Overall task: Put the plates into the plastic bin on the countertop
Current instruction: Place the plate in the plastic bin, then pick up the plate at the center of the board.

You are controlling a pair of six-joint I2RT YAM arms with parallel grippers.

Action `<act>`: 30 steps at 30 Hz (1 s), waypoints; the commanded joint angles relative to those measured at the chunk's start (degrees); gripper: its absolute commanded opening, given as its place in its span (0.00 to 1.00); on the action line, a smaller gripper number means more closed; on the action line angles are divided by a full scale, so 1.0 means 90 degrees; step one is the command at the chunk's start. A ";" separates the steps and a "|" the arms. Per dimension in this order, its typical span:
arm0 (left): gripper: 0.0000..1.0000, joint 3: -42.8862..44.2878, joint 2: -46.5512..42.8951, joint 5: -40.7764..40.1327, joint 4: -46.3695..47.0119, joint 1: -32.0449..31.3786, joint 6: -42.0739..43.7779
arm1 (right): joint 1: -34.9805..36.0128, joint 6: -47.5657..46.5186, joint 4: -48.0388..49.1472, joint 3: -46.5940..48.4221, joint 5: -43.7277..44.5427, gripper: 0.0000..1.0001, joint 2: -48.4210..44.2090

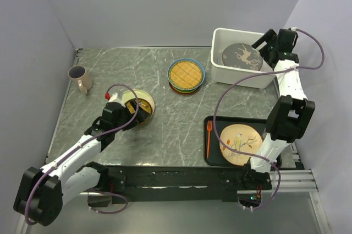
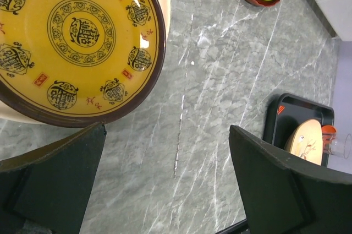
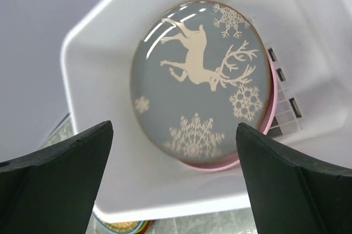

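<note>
The white plastic bin [image 1: 220, 63] stands at the back right of the countertop [image 1: 165, 129]. Inside it lies a dark grey deer plate [image 1: 242, 56] on top of a pink plate [image 3: 268, 118]. My right gripper [image 1: 262, 47] hovers open over the bin's right side, above the deer plate [image 3: 201, 80], with nothing between its fingers. A stack of plates [image 1: 186, 75], yellow lattice with a blue rim uppermost, sits mid-table. My left gripper [image 1: 140, 112] is open just beside a yellow patterned plate [image 2: 77, 36] with a dark rim, which rests on a pale plate.
A mug [image 1: 80, 78] stands at the far left. Front right, a black tray [image 1: 214, 159] holds a cream plate [image 1: 239, 141] and an orange fork [image 1: 209, 137]. Walls enclose the back and sides.
</note>
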 commanded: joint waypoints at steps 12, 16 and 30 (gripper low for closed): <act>0.99 0.0453 -0.0367 -0.0329 -0.0495 0.0024 0.0172 | 0.0649 -0.0162 0.0546 -0.0691 -0.0010 1.00 -0.1704; 0.99 0.0541 -0.0435 -0.0661 -0.0730 0.0024 0.0221 | 0.1040 -0.0142 0.0741 -0.1257 -0.0146 1.00 -0.2309; 0.99 0.0287 -0.0494 -0.0983 -0.0886 0.0453 0.0143 | 0.2163 0.0033 0.1132 -0.3015 -0.0527 1.00 -0.3482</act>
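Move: For the empty left gripper, the middle of the yellow plate is about 5 cm ahead, 5 cm left and 9 cm below; the cream plate under it is centred about 2 cm farther out and 2 cm farther left. From the right gripper, the same yellow plate lies roughly 57 cm left, 22 cm back and 23 cm down, the pie stack about 34 cm left and 3 cm back, and the grey deer plate in the bin about 8 cm left, 4 cm ahead and well below. Lift the open, empty right gripper away from the grey plate, then swing it some 17 cm left and 11 cm back towards the yellow plate, turning it about 20 degrees counter-clockwise; let it sink slightly at the end. Meanwhile ease the left gripper about 3.5 cm left and a little up, farther in over the yellow plate, fingers wide open and without closing on anything. ##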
